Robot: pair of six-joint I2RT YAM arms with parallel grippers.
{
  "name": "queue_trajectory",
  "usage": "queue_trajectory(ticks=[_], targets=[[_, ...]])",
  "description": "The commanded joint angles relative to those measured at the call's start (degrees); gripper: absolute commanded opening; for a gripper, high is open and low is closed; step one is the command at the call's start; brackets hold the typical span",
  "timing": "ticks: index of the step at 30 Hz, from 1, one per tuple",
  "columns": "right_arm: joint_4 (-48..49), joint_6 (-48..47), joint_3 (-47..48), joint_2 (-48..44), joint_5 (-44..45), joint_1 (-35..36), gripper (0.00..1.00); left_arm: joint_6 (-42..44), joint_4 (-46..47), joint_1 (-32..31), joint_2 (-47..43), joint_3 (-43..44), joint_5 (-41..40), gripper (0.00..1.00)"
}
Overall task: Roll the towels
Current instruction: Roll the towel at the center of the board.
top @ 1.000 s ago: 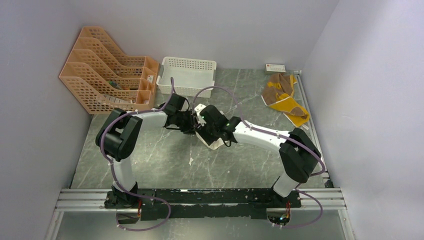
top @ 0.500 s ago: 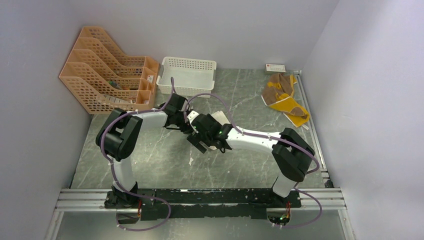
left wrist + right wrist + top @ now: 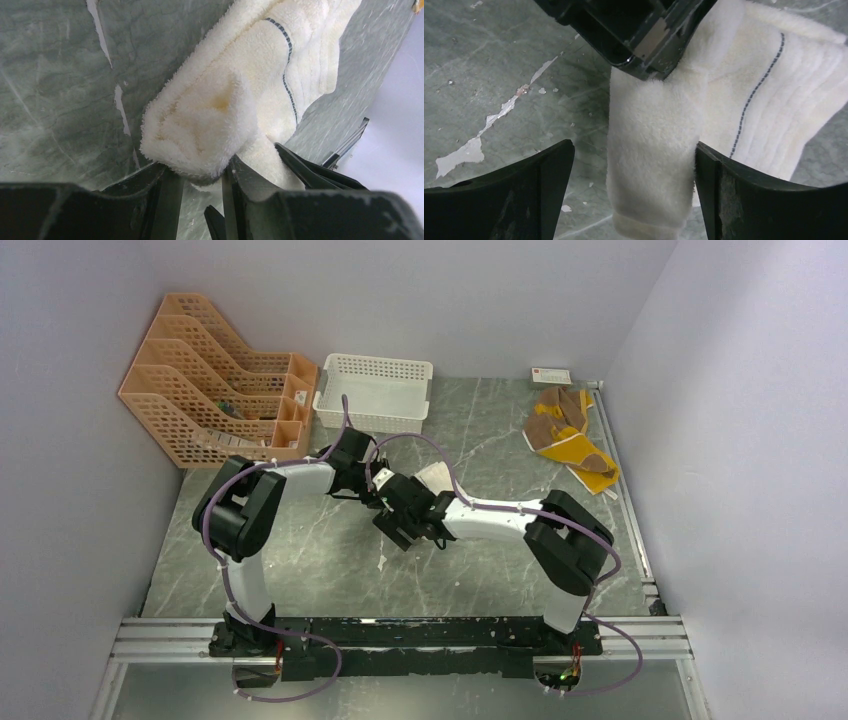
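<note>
The cream-white towel (image 3: 432, 478) lies mid-table, partly rolled, with a thin dark stripe (image 3: 287, 65). My left gripper (image 3: 372, 490) is shut on the rolled end (image 3: 200, 135), which bulges out between its fingers (image 3: 165, 185). My right gripper (image 3: 632, 155) is open and straddles the rolled part of the towel (image 3: 654, 150). Its right finger touches the cloth and its left finger (image 3: 549, 170) stands apart from it. The left gripper's body (image 3: 639, 30) sits just beyond. The brown and mustard-yellow towel (image 3: 568, 435) lies crumpled at the far right, away from both grippers.
A white lattice basket (image 3: 375, 390) stands at the back centre, with an orange file rack (image 3: 215, 380) to its left. A small white box (image 3: 551, 374) sits against the back wall. The grey marble tabletop (image 3: 300, 550) has white chips in it. Walls close in on three sides.
My right arm has come down and its gripper has opened, now straddling the roll close to the left gripper. The left gripper has kept its hold and place.
</note>
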Motion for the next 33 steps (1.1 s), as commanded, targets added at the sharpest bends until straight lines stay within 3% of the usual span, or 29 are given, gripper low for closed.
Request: queue_trajectory(ticks=[1, 5, 13, 14, 18, 24, 25, 26, 33], targets=[[-0.06, 3.64, 1.98, 2.89, 0.15, 0.27, 0.85, 1.39, -1.32, -0.46, 3.09, -0.3, -0.88, 0.42], [-0.31, 5.53, 1.84, 3.72, 1.9, 0.29, 0.74, 1.39, -1.58, -0.47, 3.37, 0.09, -0.36, 0.42], [-0.25, 9.18, 1.3, 4.34, -0.14, -0.2, 0.21, 1.76, -3.36, 1.23, 1.42, 2.15, 1.38, 0.46], [0.07, 9.69, 1.0, 4.22, -1.23, -0.44, 0.19, 2.05, -3.97, 1.69, 0.75, 2.7, 1.3, 0.48], [3.2, 12.36, -1.15, 2.19, -7.9, -2.41, 0.13, 2.87, -6.7, 3.92, -2.75, 4.89, 0.92, 0.58], [11.42, 17.19, -7.36, -2.14, -27.56, -11.73, 0.1, 3.82, -9.07, 6.69, -9.52, 6.0, -0.23, 0.68], [12.91, 18.13, -8.26, -2.8, -30.79, -13.65, 0.1, 3.88, -9.03, 6.81, -10.41, 5.83, -0.3, 0.79], [14.35, 19.2, -9.19, -3.22, -33.63, -15.44, 0.1, 4.11, -9.07, 6.82, -11.2, 5.68, -0.51, 0.81], [22.79, 26.86, -12.63, -1.35, -52.92, -24.19, 0.12, 5.11, -8.93, 5.4, -11.61, 4.04, -1.36, 0.82]])
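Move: The right gripper, open, straddles the cream towel's rolled edge, which lies about 2 cm below it. From the left gripper, still pinching the roll's end, that edge spot is some 4 cm nearer the bases, 5 cm right and 1 cm lower. The white basket stands about 24 cm ahead of the left gripper and 3 cm left; the brown-yellow towel is roughly 21 cm ahead and 33 cm right of the right gripper. Lower the right gripper about 2 cm over the roll and shut its fingers to pinch it, then roll the wrist some 45 degrees, swinging the fingertips to point more leftward. Once the right has hold, open the left fingers, let go of the roll's end and lift clear, about 9 cm up while drifting 4 cm forward and 4 cm left. ##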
